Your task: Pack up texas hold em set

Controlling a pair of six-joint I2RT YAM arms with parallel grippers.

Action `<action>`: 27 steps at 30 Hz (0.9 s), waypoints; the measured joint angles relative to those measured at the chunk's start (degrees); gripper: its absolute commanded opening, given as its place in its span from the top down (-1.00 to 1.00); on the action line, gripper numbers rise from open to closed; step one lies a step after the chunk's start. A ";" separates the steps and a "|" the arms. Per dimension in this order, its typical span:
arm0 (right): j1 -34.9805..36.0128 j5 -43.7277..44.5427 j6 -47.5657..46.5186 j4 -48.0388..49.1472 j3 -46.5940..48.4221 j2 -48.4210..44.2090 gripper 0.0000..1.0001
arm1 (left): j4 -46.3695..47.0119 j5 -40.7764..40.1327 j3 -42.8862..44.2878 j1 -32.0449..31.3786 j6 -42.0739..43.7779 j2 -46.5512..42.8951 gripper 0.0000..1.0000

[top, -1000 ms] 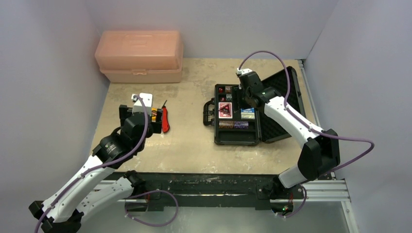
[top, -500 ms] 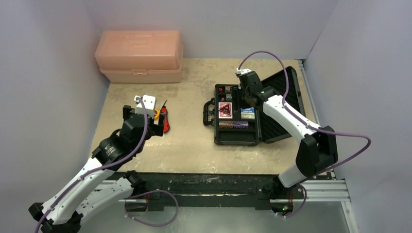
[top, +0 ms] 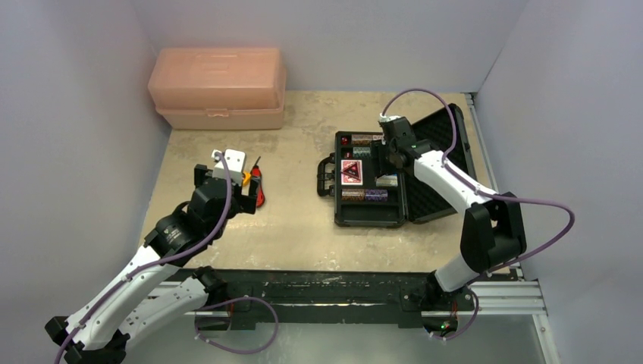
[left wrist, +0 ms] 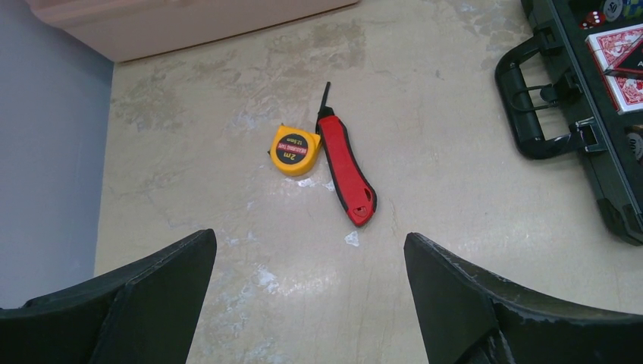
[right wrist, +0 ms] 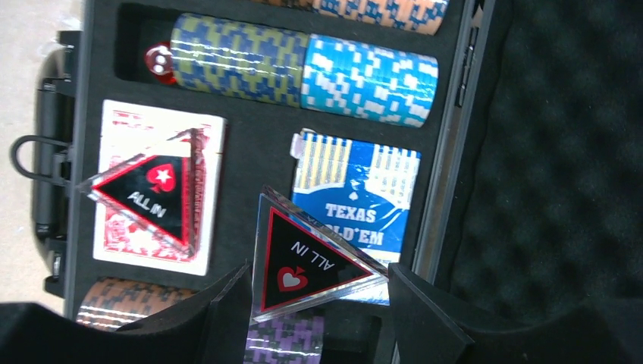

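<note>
The black foam-lined case lies open at the right, its lid tipped back. My right gripper hovers over it, shut on a black-red triangular "ALL IN" token, just above the blue card deck. A second triangular token lies on the red deck. Chip stacks and a red die fill the slots beyond. My left gripper hangs open over bare table at the left, holding nothing.
A red folding knife and a yellow tape measure lie just ahead of my left gripper. The large peach plastic box stands at the back left. The case handle points left toward the knife.
My right gripper has shifted right and nearer over the case with the token, now above the blue deck. My left gripper has barely moved.
</note>
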 measured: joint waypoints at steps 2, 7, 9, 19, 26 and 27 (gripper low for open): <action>-0.87 -0.09 -0.02 0.50 -0.87 0.24 0.12 | 0.00 0.26 0.00 0.00 0.00 0.04 -0.88; -1.97 -0.11 -0.02 1.25 -1.57 1.40 0.10 | 0.00 0.63 0.00 0.00 0.00 0.31 -0.88; -2.03 -0.11 -0.02 1.73 -1.75 2.10 0.08 | 0.00 0.74 0.00 0.00 0.02 0.44 -0.88; -2.19 -0.17 -0.02 3.48 -1.90 4.02 -0.35 | 0.00 0.83 0.00 0.00 0.07 0.48 -0.87; -2.43 0.04 0.20 3.65 -1.90 4.31 -0.98 | 0.02 1.05 0.00 0.00 0.22 0.46 -0.87; -2.43 0.20 0.17 3.65 -1.90 4.31 -0.98 | 0.02 1.11 0.00 0.00 0.26 0.44 -0.87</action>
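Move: The right hand already holds one ALL IN plaque between its fingers, over the open case. The blue Texas Hold'em card box lies about 2 cm ahead, 2 cm right and 5 cm below. The red card box is 3 cm ahead and 9 cm left, the blue-green chip row 10 cm ahead and 2 cm left, the purple chips 4 cm back and 1 cm left. From the left hand, the blue box lies some 13 cm ahead, 48 cm right and 17 cm down. The plaque comes to rest on the near part of the blue card box as the right hand lowers it about 3 cm, shifting a little to the right early on and then about 1 cm forward. The descent stops there, and only then do the fingers open wide and let go of the plaque; the wrist scarcely turns. ##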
